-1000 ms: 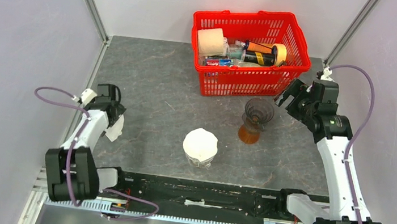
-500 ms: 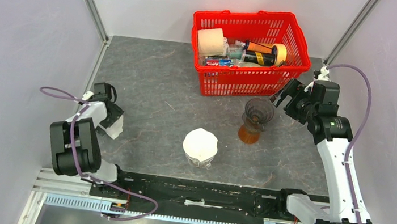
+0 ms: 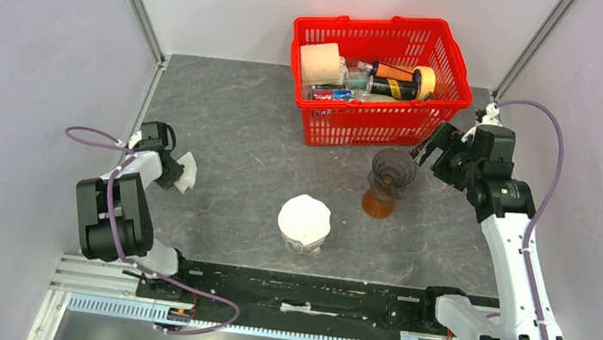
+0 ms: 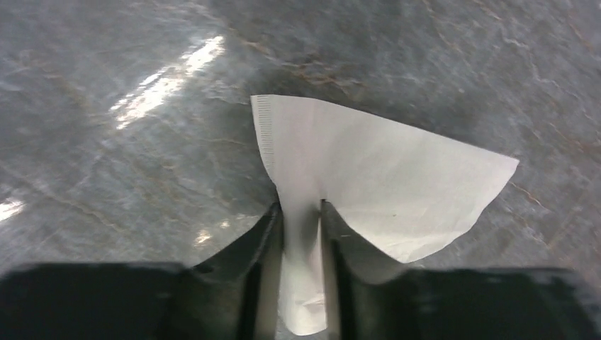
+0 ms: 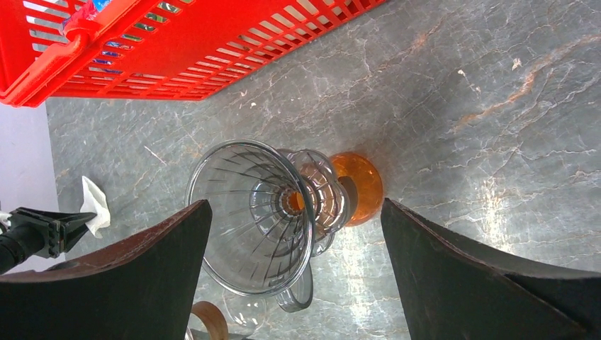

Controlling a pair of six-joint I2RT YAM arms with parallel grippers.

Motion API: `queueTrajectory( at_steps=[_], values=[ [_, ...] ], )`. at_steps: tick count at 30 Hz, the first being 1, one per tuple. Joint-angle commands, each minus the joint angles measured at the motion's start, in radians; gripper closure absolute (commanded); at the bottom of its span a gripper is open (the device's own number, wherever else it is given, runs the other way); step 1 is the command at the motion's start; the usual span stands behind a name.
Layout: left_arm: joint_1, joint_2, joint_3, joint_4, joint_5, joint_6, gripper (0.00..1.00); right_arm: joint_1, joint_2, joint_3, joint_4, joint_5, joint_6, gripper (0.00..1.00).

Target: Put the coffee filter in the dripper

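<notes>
The coffee filter (image 4: 383, 177) is a white folded paper fan, with my left gripper (image 4: 301, 207) shut on its seamed edge. In the top view the filter (image 3: 186, 173) sticks out from the left gripper (image 3: 177, 172) near the table's left side. The dripper (image 3: 393, 169) is a clear ribbed glass cone with a handle, perched on an orange glass (image 3: 378, 204) in front of the basket. My right gripper (image 3: 433, 148) hovers open just right of it. In the right wrist view, the dripper (image 5: 241, 234) lies between and beyond the wide-apart fingers of the right gripper (image 5: 296, 202).
A red basket (image 3: 355, 130) holding a paper roll, bottles and tape stands at the back. A glass topped with a white ruffled paper stack (image 3: 304, 219) stands near the front centre. Grey walls enclose the table on the left and right.
The left jaws closed on the filter, and it shifted slightly up and right as the left arm reached down. The right gripper crept a little nearer the dripper.
</notes>
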Motion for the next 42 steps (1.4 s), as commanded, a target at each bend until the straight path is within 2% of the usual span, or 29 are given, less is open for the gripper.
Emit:
queueTrajectory(
  at_steps=[1, 2, 3, 4, 12, 20, 24, 28, 34, 38, 42],
  values=[
    [-0.004, 0.055, -0.022, 0.037, 0.178, 0.037, 0.76, -0.003, -0.021, -0.005, 0.034, 0.018, -0.019, 0.03],
    [-0.004, 0.059, -0.022, 0.045, 0.189, 0.043, 0.81, -0.004, -0.020, -0.005, 0.034, 0.018, -0.020, 0.03],
    [-0.004, 0.060, -0.022, 0.051, 0.198, 0.046, 0.93, -0.003, -0.019, -0.005, 0.035, 0.019, -0.020, 0.03],
    [-0.005, 0.063, -0.020, 0.056, 0.207, 0.048, 0.98, -0.003, -0.019, -0.005, 0.034, 0.019, -0.022, 0.03],
    [-0.008, 0.002, -0.050, 0.116, 0.391, 0.035, 0.98, -0.003, -0.018, -0.005, 0.038, 0.014, -0.022, 0.03],
    [-0.058, -0.248, -0.069, 0.209, 0.599, -0.074, 0.98, -0.004, -0.051, -0.012, 0.068, -0.023, -0.023, 0.03],
    [-0.136, -0.376, -0.021, 0.212, 0.654, -0.113, 0.98, -0.003, -0.081, -0.018, 0.106, -0.094, -0.022, 0.03],
    [-0.225, -0.470, 0.031, 0.243, 0.717, -0.160, 0.98, -0.002, -0.097, -0.021, 0.160, -0.232, -0.018, 0.03],
    [-0.369, -0.519, 0.046, 0.489, 0.880, -0.323, 0.98, 0.046, -0.092, -0.038, 0.319, -0.507, 0.030, 0.03],
    [-0.474, -0.541, 0.059, 0.531, 0.872, -0.353, 0.98, 0.121, -0.111, -0.068, 0.418, -0.538, 0.054, 0.03],
    [-0.543, -0.573, 0.038, 0.584, 0.829, -0.409, 0.98, 0.188, -0.144, -0.159, 0.623, -0.539, 0.107, 0.03]
  ],
)
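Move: On the table right at the left fingertips lies the loose coffee filter, its narrow end between the half-closed fingers and its middle about 3 cm to the right and 1 cm ahead; the dripper already lined with a filter stands some 39 cm right and 12 cm back. From the right hand, that loose filter lies roughly 64 cm left, 1 cm ahead and 25 cm below; the empty dripper is about 6 cm left, level with it and 10 cm below, and the red basket's middle about 27 cm ahead, 11 cm left. Pinching the loose filter shut as it slides some 3 cm forward and right, close over the table, the left hand sweeps on right, then lifts it, about 28 cm up and 29 cm right in all, fingers swinging from downward to nearly level, pointing right. Late on, the empty, wide-open right hand rises and moves about 11 cm left above the empty dripper, easing back and turning counter-clockwise towards the approaching filter. ##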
